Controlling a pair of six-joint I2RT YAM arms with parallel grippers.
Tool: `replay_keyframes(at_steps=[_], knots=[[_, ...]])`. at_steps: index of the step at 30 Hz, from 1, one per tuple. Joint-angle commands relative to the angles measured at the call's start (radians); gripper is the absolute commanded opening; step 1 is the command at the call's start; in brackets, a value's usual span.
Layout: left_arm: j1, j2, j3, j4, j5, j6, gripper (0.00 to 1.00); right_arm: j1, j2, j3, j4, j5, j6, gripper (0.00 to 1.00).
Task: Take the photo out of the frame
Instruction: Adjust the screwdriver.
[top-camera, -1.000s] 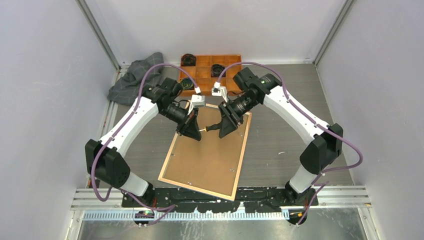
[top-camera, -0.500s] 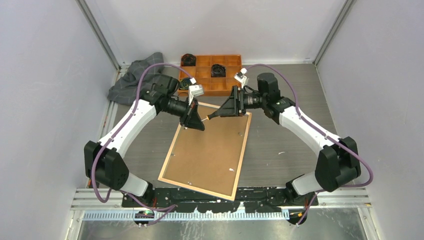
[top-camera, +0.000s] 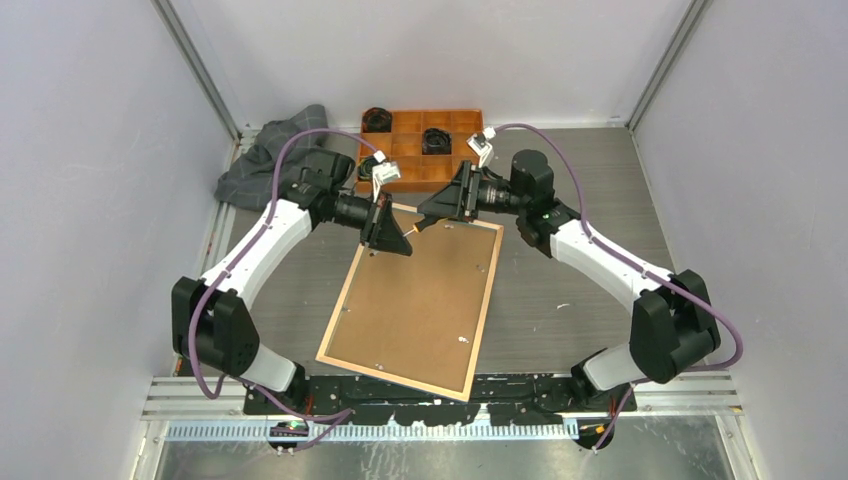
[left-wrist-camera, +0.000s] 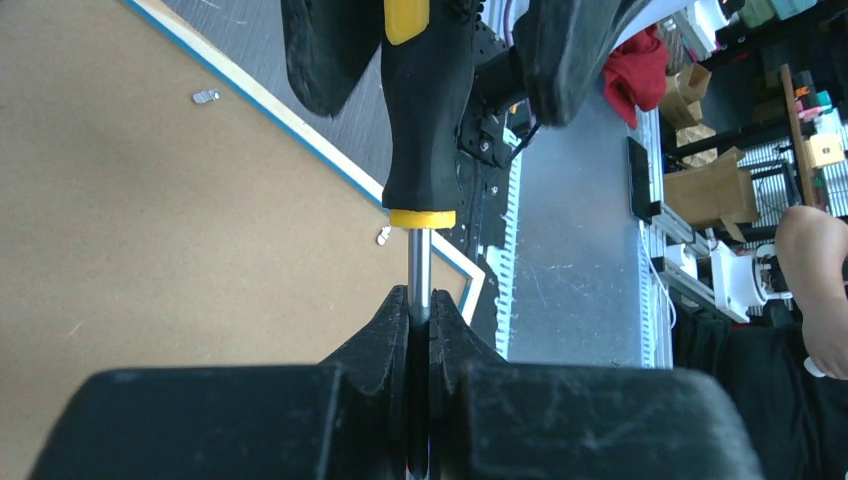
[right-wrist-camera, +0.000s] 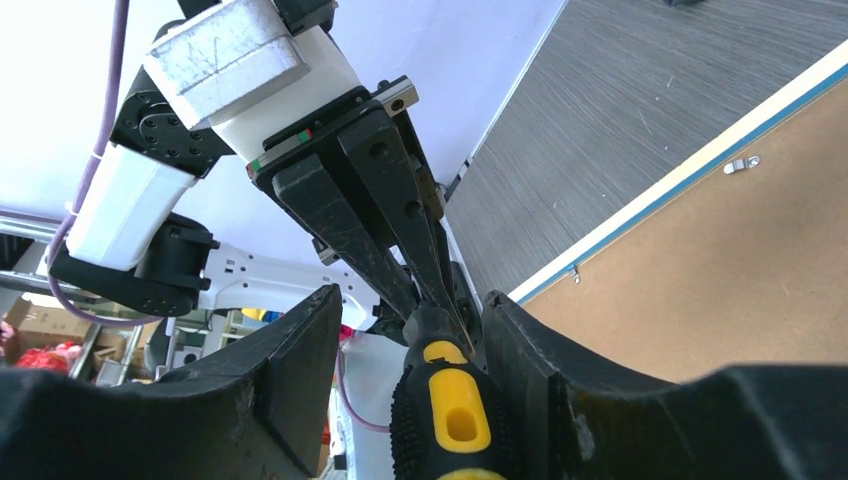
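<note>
The frame (top-camera: 486, 310) lies face down on the table, light rim up, with a brown backing board (top-camera: 415, 300) filling it. The photo is hidden beneath the board. Over the frame's far edge a black-and-yellow screwdriver (top-camera: 418, 228) hangs between both grippers. My left gripper (left-wrist-camera: 420, 310) is shut on its metal shaft (left-wrist-camera: 419, 265). My right gripper (right-wrist-camera: 412, 300) stands open around the handle (right-wrist-camera: 455, 410), with a gap on one side. The frame's blue border (left-wrist-camera: 300, 135) and small metal clips (right-wrist-camera: 740, 163) show in the wrist views.
An orange compartment tray (top-camera: 415, 150) holding dark round parts sits just behind the frame. A grey cloth (top-camera: 265, 160) lies at the back left. Enclosure walls stand close on the left, right and back.
Both grippers have shifted toward the frame's far edge with the screwdriver between them. The right arm swung outward and lay flatter, and its jaws widened around the handle.
</note>
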Motion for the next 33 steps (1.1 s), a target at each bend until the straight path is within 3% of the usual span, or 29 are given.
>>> replay_keyframes(at_steps=[1,5,6,9,10,12,13,15,17,19,22,27,29,33], knots=[[0.014,0.002,-0.007,0.110,0.062,-0.065,0.00,0.032,0.001,0.000,0.089,0.014,0.024,0.58],[0.021,0.005,-0.026,0.151,0.062,-0.095,0.00,0.047,0.000,-0.002,0.080,0.034,0.009,0.50],[0.021,0.006,-0.031,0.155,0.061,-0.095,0.00,0.047,0.000,-0.002,0.080,0.038,0.007,0.42],[0.021,0.008,-0.039,0.161,0.058,-0.091,0.00,0.049,-0.003,0.002,0.082,0.051,0.006,0.03],[0.022,0.009,-0.037,0.160,0.053,-0.090,0.00,0.050,-0.005,0.006,0.075,0.051,0.003,0.01],[0.033,0.007,-0.026,0.149,0.030,-0.087,0.01,0.049,-0.010,0.038,-0.005,0.056,-0.035,0.01],[0.046,0.004,-0.019,0.148,0.016,-0.092,0.08,0.049,-0.008,0.081,-0.118,0.068,-0.083,0.01],[0.094,-0.003,-0.001,0.146,-0.007,-0.106,0.41,0.049,0.008,0.196,-0.377,0.114,-0.216,0.01],[0.162,-0.008,0.008,0.152,-0.027,-0.128,0.61,0.046,0.033,0.286,-0.536,0.163,-0.293,0.01],[0.232,-0.011,0.009,0.159,-0.057,-0.144,0.71,0.042,0.059,0.333,-0.609,0.192,-0.314,0.01],[0.302,-0.007,0.001,0.143,-0.187,-0.124,0.77,0.040,0.110,0.382,-0.691,0.254,-0.323,0.01],[0.323,0.041,-0.046,0.151,-0.471,-0.084,0.77,0.055,0.298,0.552,-0.897,0.332,-0.329,0.01],[0.327,0.067,-0.071,0.176,-0.523,-0.081,0.75,0.072,0.406,0.653,-1.002,0.370,-0.332,0.01],[0.328,0.117,-0.080,0.195,-0.590,-0.063,0.73,0.101,0.532,0.736,-1.019,0.324,-0.273,0.01]])
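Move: The screwdriver, its shaft still pinched by the left fingers, has its handle already between the parted right fingers, about 1 cm left of the right hand point and level in height. From the left hand the handle lies some 6 cm right, 4 cm farther out and 4 cm higher. The frame's middle is roughly 5 cm back, 6 cm left and 27 cm below the right hand; the orange tray about 30 cm ahead, 3 cm left and 25 cm below. Nearly still at first, the right fingers close on the handle while the left keeps its pinch on the shaft; then the left opens wide and draws off left and forward, about 13 cm each way, sinking and swinging counter-clockwise. The right carries the screwdriver down some 10 cm and forward over the frame, fingers tipping downward about 30 degrees. ##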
